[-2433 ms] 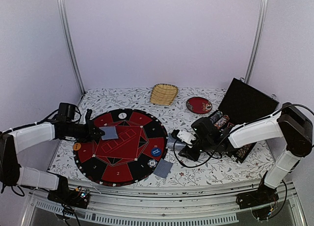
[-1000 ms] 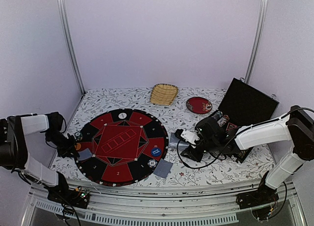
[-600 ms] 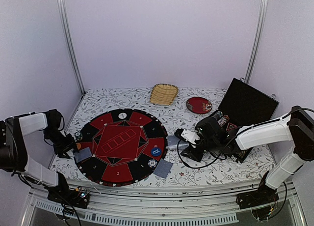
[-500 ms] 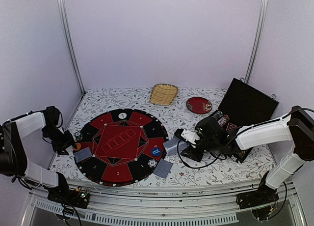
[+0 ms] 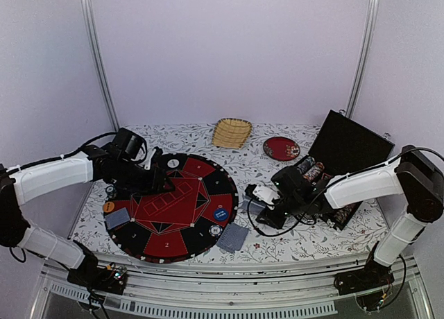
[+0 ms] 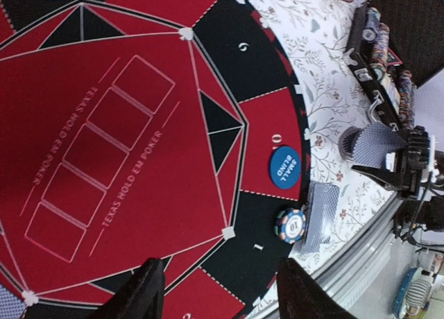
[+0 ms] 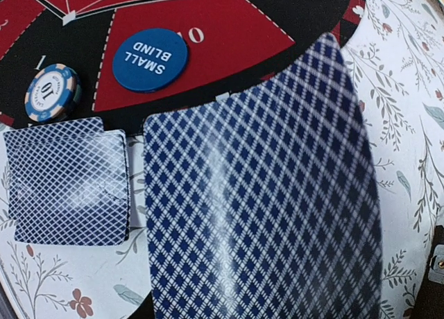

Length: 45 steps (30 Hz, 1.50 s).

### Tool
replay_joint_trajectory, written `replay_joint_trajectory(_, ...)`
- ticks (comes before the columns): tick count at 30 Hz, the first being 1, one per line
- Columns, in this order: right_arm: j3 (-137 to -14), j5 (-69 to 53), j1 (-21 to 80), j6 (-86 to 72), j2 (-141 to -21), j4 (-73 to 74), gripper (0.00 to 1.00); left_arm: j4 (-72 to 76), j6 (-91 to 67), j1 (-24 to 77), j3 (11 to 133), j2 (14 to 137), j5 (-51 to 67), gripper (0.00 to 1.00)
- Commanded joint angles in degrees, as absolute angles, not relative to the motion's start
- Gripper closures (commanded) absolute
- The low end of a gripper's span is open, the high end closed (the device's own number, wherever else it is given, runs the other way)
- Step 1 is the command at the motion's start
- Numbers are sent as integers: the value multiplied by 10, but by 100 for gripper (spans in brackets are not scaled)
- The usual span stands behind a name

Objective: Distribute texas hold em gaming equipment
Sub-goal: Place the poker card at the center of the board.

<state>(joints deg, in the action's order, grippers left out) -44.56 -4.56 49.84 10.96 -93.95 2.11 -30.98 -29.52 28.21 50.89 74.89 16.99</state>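
Observation:
The round red-and-black poker mat [image 5: 170, 204] lies left of centre. My left gripper [image 5: 163, 182] hovers open and empty over its middle; its dark fingertips [image 6: 149, 291] frame the mat's near sector. My right gripper [image 5: 254, 205] is shut on a blue-backed playing card [image 7: 263, 194] that bows and hides its fingers; the card also shows in the left wrist view [image 6: 371, 142]. A small card pile [image 5: 232, 237] lies off the mat's right front edge, beside a striped chip [image 5: 216, 229] and the blue small-blind button [image 5: 220, 213]. One card [image 5: 116, 218] lies at the mat's left front.
A white button [image 5: 172, 164] sits at the mat's far edge, an orange button [image 5: 108, 207] and a chip [image 5: 109, 191] at its left. A straw basket [image 5: 231, 132] and a dark-red plate [image 5: 281, 148] stand at the back. An open black case [image 5: 347, 149] holds chip rows behind the right arm.
My left gripper has left the card at the mat's left front and swung right, out over the mat's middle. My right gripper has kept its card and barely moved.

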Motion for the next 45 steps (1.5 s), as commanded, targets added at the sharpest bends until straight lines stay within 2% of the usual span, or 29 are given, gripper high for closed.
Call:
replay_joint_trajectory(1,-500,0,496,77,-961,78,64,-254,-281,309,531,765,202,43)
replay_joint_trajectory(9,-526,19,466,64,-1013,97,64,-227,-264,339,514,751,207,42)
replay_joint_trajectory(14,-538,-28,448,70,-1021,118,63,-229,-263,338,508,744,193,42)
replay_joint_trajectory(21,-558,-38,433,86,-1057,159,58,-227,-256,338,519,748,186,41)
replay_joint_trajectory(24,-560,-53,419,85,-1056,168,49,-232,-254,339,523,752,187,41)
replay_joint_trajectory(29,-563,-58,406,84,-1065,184,41,-238,-251,338,529,761,181,41)
replay_joint_trajectory(31,-565,-56,402,86,-1069,192,26,-238,-250,338,531,764,182,41)
replay_joint_trajectory(34,-566,-42,399,88,-1066,208,12,-239,-248,338,533,767,182,41)
replay_joint_trajectory(36,-566,-28,397,84,-1053,216,0,-242,-246,338,533,768,179,41)
replay_joint_trajectory(45,-619,21,396,67,-970,300,1,-243,-247,348,528,765,167,41)
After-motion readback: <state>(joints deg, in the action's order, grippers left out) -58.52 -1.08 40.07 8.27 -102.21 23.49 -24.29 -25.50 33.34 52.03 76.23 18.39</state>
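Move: The right hand holds blue-backed poker cards low, about 3 cm over the table. The bare spot where they go down is some 5 cm ahead of it; the board's edge is about 6 cm left and 3 cm ahead. The small blind chip sits roughly 12 cm left and 1 cm back, the dealt card pile about 8 cm left and 9 cm back. From the left hand, that spot is some 30 cm right, about level ahead, 12 cm below. Forward and slightly down, the right hand takes the held poker cards onto the bare cloth beside the board, then drifts right, about 5 cm each forward and right in all, turning a little clockwise. Low at the table its fingers spread wide and let go. The left hand, open and empty, slides some 4 cm right and rises slightly over the board, then waits there. ##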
